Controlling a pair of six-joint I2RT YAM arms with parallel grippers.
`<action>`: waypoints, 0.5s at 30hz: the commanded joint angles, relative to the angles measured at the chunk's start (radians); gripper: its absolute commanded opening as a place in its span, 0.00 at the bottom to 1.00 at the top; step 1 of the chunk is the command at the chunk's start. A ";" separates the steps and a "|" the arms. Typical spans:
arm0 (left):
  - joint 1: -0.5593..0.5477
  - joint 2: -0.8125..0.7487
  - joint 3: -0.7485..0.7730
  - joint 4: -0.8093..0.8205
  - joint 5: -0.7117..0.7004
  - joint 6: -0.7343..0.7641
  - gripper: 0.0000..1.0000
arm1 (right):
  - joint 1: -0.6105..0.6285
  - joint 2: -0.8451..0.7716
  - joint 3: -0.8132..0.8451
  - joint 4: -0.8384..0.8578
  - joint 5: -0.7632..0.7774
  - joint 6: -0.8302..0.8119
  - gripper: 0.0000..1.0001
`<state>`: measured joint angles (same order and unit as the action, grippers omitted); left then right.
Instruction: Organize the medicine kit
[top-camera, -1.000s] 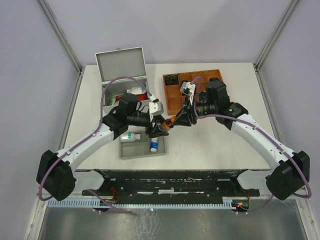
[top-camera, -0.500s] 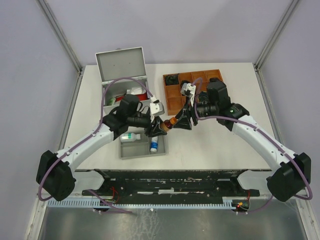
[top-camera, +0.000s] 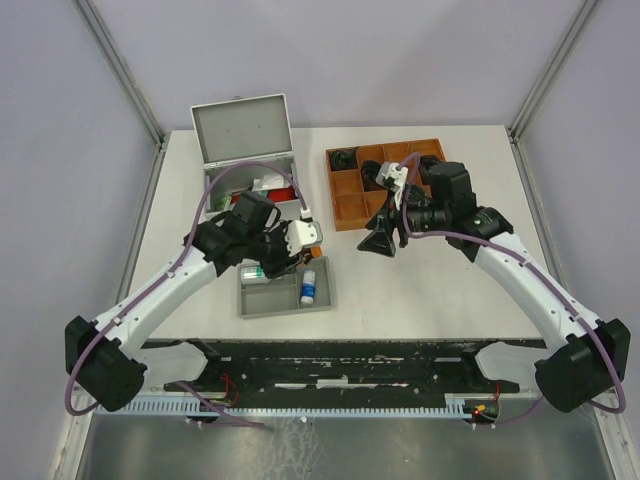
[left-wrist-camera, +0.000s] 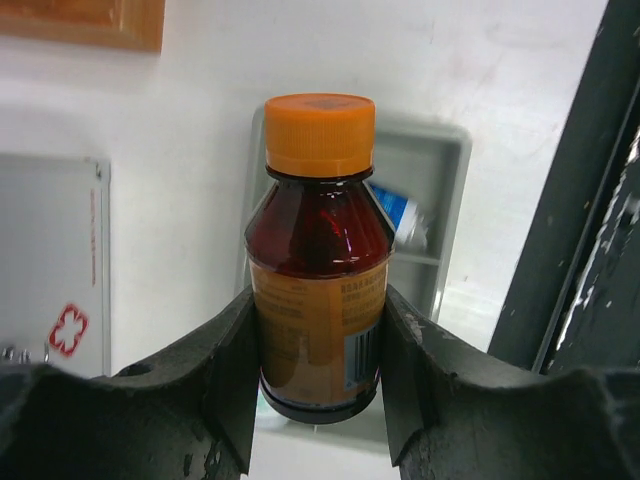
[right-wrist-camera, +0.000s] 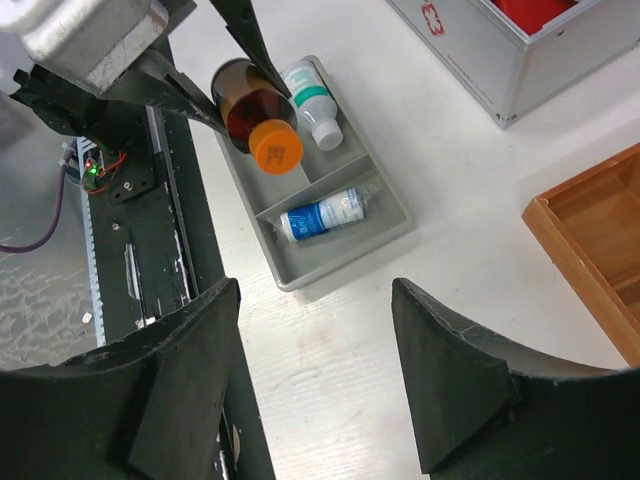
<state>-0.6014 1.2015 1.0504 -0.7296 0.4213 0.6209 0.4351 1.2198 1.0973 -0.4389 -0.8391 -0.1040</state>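
The medicine kit (top-camera: 250, 165) is a silver-grey metal case at the back left, its lid raised; one corner shows in the right wrist view (right-wrist-camera: 500, 60). My left gripper (left-wrist-camera: 320, 295) is shut on a brown bottle (left-wrist-camera: 320, 250) with an orange cap, held above the grey tray (left-wrist-camera: 440, 150). From overhead, the left gripper (top-camera: 285, 258) hangs over that tray (top-camera: 285, 310). The right wrist view also catches the bottle (right-wrist-camera: 255, 115). My right gripper (top-camera: 380, 243) stands open with nothing between its fingers, right of the tray; bare table lies below it (right-wrist-camera: 315, 290).
The grey tray (right-wrist-camera: 340, 260) holds a white bottle (right-wrist-camera: 312, 100) with a green label and a blue tube (right-wrist-camera: 320, 213). A brown wooden compartment tray (top-camera: 350, 185) sits at the back right. The black frame (top-camera: 350, 360) runs along the table's near edge.
The right gripper let go of the brown bottle, opened and drew back to the right. The left gripper, now alone on the bottle, carried it left over the grey tray.
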 joint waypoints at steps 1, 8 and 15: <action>0.001 -0.067 -0.030 -0.128 -0.185 0.135 0.29 | -0.007 -0.023 0.042 -0.011 0.023 -0.039 0.71; 0.001 -0.069 -0.150 -0.141 -0.234 0.158 0.28 | -0.009 -0.006 0.052 -0.039 0.035 -0.048 0.71; 0.000 -0.036 -0.300 -0.034 -0.276 0.172 0.28 | -0.009 0.000 0.053 -0.052 0.040 -0.062 0.72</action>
<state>-0.6018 1.1519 0.8104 -0.8490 0.1829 0.7418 0.4297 1.2224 1.1034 -0.4950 -0.8066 -0.1444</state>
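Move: The left hand holds the brown medicine bottle; the grey tray's empty front-left compartment lies about 10 cm to its left, 3 cm back and 16 cm below. The white bottle lies roughly 13 cm left and 3 cm ahead, the blue-white bottle some 1 cm left and 1 cm back, both about 15 cm down. From the right hand the compartment is about 26 cm left, 5 cm back and 23 cm below. The left hand lowers the still-gripped bottle 9 cm towards the empty compartment, 8 cm left, slightly back, fingers tilting downward. ##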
